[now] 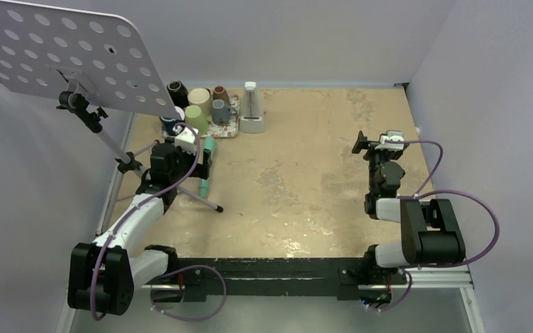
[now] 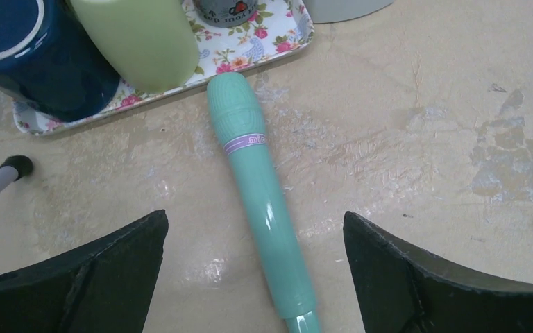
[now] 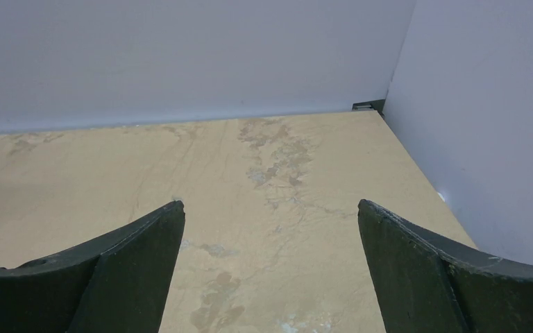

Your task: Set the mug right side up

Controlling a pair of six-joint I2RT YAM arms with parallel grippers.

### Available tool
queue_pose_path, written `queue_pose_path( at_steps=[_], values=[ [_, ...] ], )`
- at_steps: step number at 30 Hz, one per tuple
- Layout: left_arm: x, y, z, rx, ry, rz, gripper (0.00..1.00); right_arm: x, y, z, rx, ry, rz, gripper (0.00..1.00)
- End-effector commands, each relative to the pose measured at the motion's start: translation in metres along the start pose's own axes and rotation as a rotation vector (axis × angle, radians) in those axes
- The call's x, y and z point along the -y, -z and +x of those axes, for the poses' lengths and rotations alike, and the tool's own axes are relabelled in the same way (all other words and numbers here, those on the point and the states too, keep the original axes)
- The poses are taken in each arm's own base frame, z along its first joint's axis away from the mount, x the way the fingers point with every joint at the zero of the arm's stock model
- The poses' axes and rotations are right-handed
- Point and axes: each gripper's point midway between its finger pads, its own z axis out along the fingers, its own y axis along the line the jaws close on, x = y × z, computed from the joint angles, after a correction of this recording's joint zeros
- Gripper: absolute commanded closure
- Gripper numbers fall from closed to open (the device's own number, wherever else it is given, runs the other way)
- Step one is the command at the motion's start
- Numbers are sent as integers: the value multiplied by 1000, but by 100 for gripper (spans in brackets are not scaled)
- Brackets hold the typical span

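Note:
Several mugs stand on a floral tray (image 1: 230, 130) at the back left. In the left wrist view a navy mug (image 2: 31, 52) shows a flat end with a pale ring facing up, beside a light green mug (image 2: 142, 38); the tray's rim (image 2: 267, 45) lies in front of them. I cannot tell for sure which mug is upside down. My left gripper (image 1: 205, 161) (image 2: 253, 216) hovers open just in front of the tray, with nothing held. Far from the mugs, my right gripper (image 1: 369, 147) (image 3: 271, 204) is open and empty over the bare right side of the table.
A teal toy microphone (image 2: 257, 187) lies on the table under the left gripper's fingers, its head touching the tray. A music stand (image 1: 62, 52) overhangs the back left, and one tripod leg (image 1: 205, 201) reaches onto the table. Right of the tray sits a metronome (image 1: 252, 107).

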Motion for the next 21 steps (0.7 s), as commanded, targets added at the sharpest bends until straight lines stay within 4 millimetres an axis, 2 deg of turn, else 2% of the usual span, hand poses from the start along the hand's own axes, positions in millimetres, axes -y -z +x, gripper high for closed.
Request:
queue_pose_path(
  at_steps=[1,4,9,13,14,15,17,19,21],
  values=[
    [9,5,-37,93,-172,89,0,2,-4,-25,85,-19,15,1],
    [30,13,-31,60,-417,268,0,3,-4,-25,85,-18,17,1],
    [64,38,-24,-49,-528,564,0,3,-3,-26,89,-18,16,1],
    [69,54,-34,-162,-592,706,0,3,-5,-31,94,-20,23,1],
    [66,48,-51,-166,-598,701,0,3,-7,-35,84,-16,21,1],
    [64,42,-60,-183,-594,697,0,2,-9,-33,44,-8,16,1],
    [56,26,-82,-219,-607,652,0,-2,-17,-42,10,7,-6,1],
    [50,9,-94,-280,-656,616,1,-9,-21,-56,11,21,-47,3],
    [53,-7,-102,-330,-727,633,5,-16,-22,-68,22,5,-83,3]
  ],
)
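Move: The grey-blue mug with the handle stands about 20 cm ahead of my left hand, 5 cm to its right and 8 cm lower. The green mug is about 10 cm to the left of it and 2 cm nearer; the metronome is 11 cm to the right of it and level with it. The microphone lies just under this hand, its middle 3 cm ahead and 2 cm right. From my right hand the grey-blue mug is some 15 cm ahead and 53 cm left. I lift my open left hand about 9 cm above the microphone while swinging it some 6 cm right, turning it roughly 45 degrees clockwise and rolling its left side up. It first eases back a couple of centimetres, then pushes forward again, fingers empty and wide. Late on, my right hand rises about 3.5 cm, still open. ##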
